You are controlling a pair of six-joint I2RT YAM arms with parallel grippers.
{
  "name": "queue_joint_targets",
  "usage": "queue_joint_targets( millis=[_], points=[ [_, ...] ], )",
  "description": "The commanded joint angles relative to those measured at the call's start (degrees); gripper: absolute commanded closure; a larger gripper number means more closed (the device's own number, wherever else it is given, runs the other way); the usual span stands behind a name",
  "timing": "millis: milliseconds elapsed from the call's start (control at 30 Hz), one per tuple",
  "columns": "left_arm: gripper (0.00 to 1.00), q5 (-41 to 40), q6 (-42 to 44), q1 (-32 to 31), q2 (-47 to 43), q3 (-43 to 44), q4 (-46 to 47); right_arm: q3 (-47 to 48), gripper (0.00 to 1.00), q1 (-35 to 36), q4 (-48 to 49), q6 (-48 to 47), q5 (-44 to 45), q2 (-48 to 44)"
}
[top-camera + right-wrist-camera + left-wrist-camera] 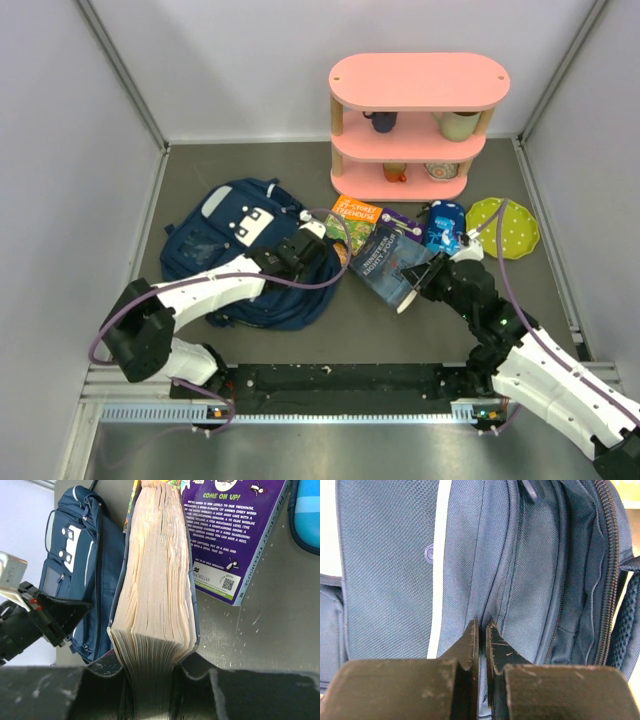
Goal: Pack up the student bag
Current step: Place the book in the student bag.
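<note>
The student bag (235, 250), a navy backpack with white patches, lies flat at the left of the table. My left gripper (310, 248) is at its right edge. In the left wrist view the gripper (482, 627) is shut on a fold of the bag's blue fabric (530, 570), beside a zipper (610, 555). My right gripper (425, 275) is shut on a thick dark-blue paperback (390, 262) and holds it tilted to the right of the bag. In the right wrist view the book's page edges (155, 580) run up from the gripper (150, 660), with the bag (75, 565) to the left.
A green and orange book (355, 215) and a purple book (402, 222) lie behind the held one. A blue pencil case (443, 226) and a green dotted plate (503, 226) lie to the right. A pink shelf (420, 80) with mugs stands at the back.
</note>
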Motion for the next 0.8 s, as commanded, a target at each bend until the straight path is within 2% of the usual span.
queue_joint_targets(
  millis=[0, 333, 667, 767],
  points=[
    [1.00, -4.1, 1.0, 0.4, -5.0, 5.3, -3.0, 3.2, 1.00, -0.6, 6.8, -0.1, -0.6, -2.8],
    [1.00, -2.8, 5.2, 1.0, -11.6, 14.1, -6.4, 6.1, 1.00, -0.7, 5.4, -1.7, -2.1, -5.3],
    [1.00, -0.8, 4.0, 2.2, -13.2, 12.1, -6.7, 9.1, 1.00, -0.6, 3.8, -4.0, -2.6, -9.2],
    [1.00, -0.7, 3.2, 2.9, -16.2, 11.3, -5.0, 10.5, 1.00, -0.7, 3.8, -4.9, -4.8, -8.6]
  ],
)
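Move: The left hand already pinches the student bag's upper fabric near its right edge; the bag's middle lies about 10 cm to its left, level fore and aft, some 4 cm lower, and the orange book 6 cm ahead and 9 cm right. From the right hand, gripping the book, the bag is about 30 cm left, 4 cm ahead and 10 cm below; the purple book is 8 cm straight ahead, the orange book 10 cm ahead and 11 cm left. The left hand lifts the pinched bag fabric about 10 cm; the right raises its held book 5 cm. ##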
